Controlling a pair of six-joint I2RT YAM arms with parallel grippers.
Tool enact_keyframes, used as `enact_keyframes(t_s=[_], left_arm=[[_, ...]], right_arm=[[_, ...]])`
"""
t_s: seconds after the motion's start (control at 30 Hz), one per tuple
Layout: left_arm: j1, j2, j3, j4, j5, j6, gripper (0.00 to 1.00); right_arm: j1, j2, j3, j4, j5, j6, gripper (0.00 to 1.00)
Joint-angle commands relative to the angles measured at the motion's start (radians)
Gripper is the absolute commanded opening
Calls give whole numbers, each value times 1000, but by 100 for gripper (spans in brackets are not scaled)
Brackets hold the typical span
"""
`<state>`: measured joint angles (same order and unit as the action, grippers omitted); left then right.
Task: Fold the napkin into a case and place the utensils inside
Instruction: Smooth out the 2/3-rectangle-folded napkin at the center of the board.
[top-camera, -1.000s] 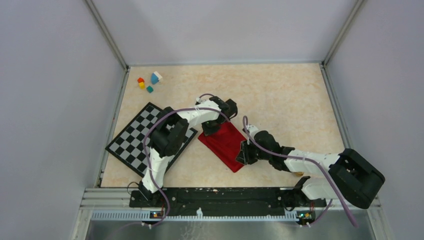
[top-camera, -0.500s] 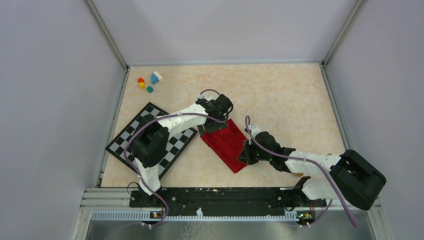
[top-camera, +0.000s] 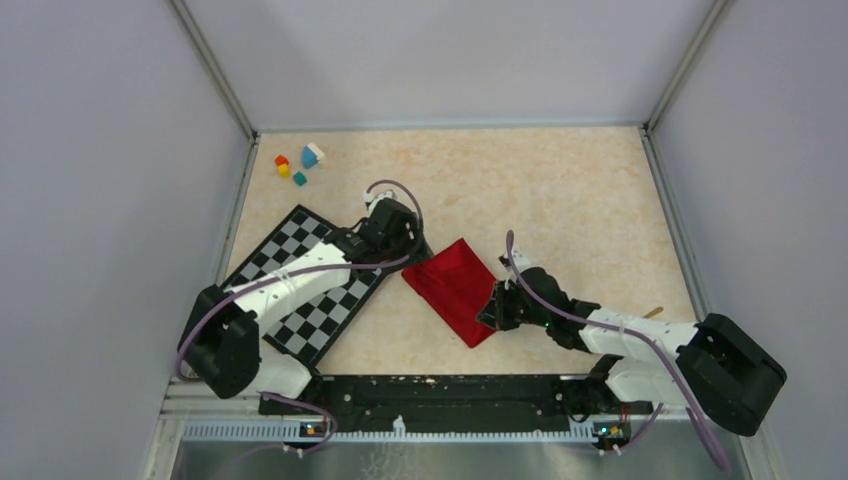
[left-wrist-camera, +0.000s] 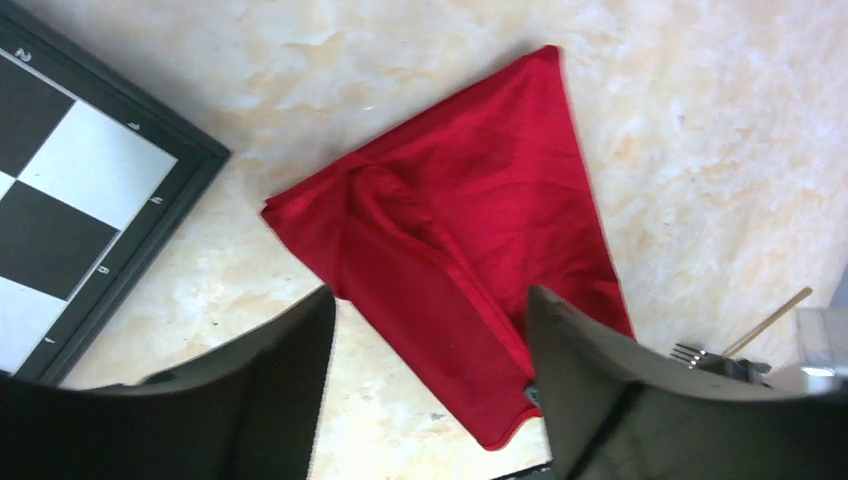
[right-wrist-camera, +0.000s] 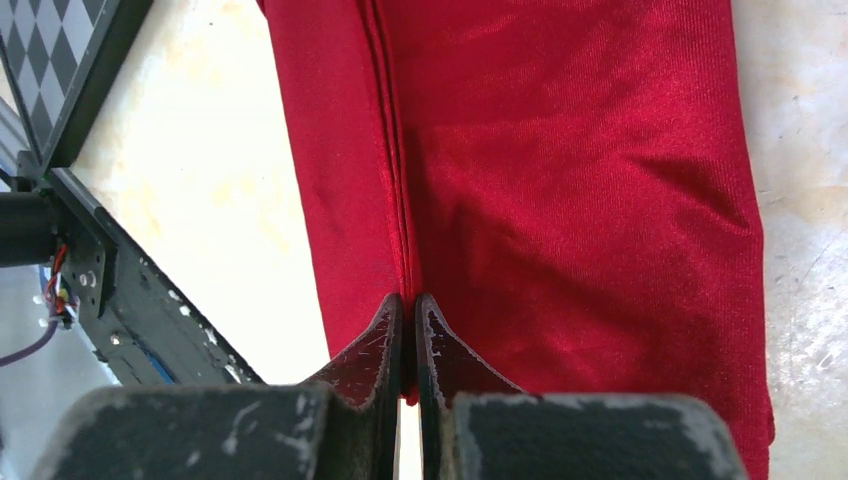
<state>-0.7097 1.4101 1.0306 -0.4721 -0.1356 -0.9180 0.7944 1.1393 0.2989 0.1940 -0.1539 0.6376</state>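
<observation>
The red napkin (top-camera: 452, 285) lies folded into a narrow oblong on the table, slanted, just right of the checkered mat. My left gripper (top-camera: 410, 250) hangs open above the napkin's far left end, and in the left wrist view the left gripper (left-wrist-camera: 430, 300) has nothing between its fingers and the napkin (left-wrist-camera: 460, 220) lies below. My right gripper (right-wrist-camera: 408, 305) is shut on the napkin (right-wrist-camera: 560, 180) at its near edge, pinching the folded hem; from above this right gripper (top-camera: 493, 308) sits at the cloth's near right side. Fork tines (left-wrist-camera: 690, 352) and a tan spoon handle (left-wrist-camera: 772, 320) peek out beside the right arm.
The black-and-white checkered mat (top-camera: 290, 285) lies left of the napkin, under the left arm. Several small coloured blocks (top-camera: 298, 165) sit at the far left corner. A tan stick, the spoon handle (top-camera: 655, 312), shows behind the right arm. Walls enclose the table on three sides.
My left gripper opened, let go of the napkin's far end and rose. My right gripper shut on the napkin's near edge.
</observation>
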Motion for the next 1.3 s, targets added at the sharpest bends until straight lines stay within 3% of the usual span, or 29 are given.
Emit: enact_keyframes(t_s=[0.0, 0.13, 0.47, 1.27], left_arm=[[91, -25, -147, 157, 157, -10, 66], [125, 23, -164, 192, 215, -15, 41], [134, 237, -52, 173, 278, 11, 14], [114, 388, 14, 280, 361, 57, 12]], right_arm=[[17, -28, -15, 19, 40, 57, 0], [21, -35, -25, 0, 68, 88, 0], [25, -62, -26, -23, 84, 97, 0], [32, -110, -95, -62, 97, 148, 0]])
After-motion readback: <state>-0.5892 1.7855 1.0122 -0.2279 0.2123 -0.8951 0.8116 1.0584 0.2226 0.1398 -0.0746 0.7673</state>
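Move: My open left hand hovers above the napkin's outer-left edge. The outer end of its folded ridge lies about 11 cm below, some 3 cm ahead and 1 cm to the right; the napkin's middle lies 7 cm right and 3 cm back, and the chessboard's nearest corner 5 cm left and 3 cm ahead. My right hand already pinches the ridge's near end; the outer end lies from there roughly 11 cm ahead and 12 cm left, 2 cm lower. I drop my left hand about 10 cm onto the ridge's outer end, swinging 3 cm left first, then right past where I began and slightly forward, tipping the fingers some 15 degrees steeper while they close and pinch the cloth. My right hand keeps its grip, easing about 2 cm right and a little back and down, drawing the napkin along. ##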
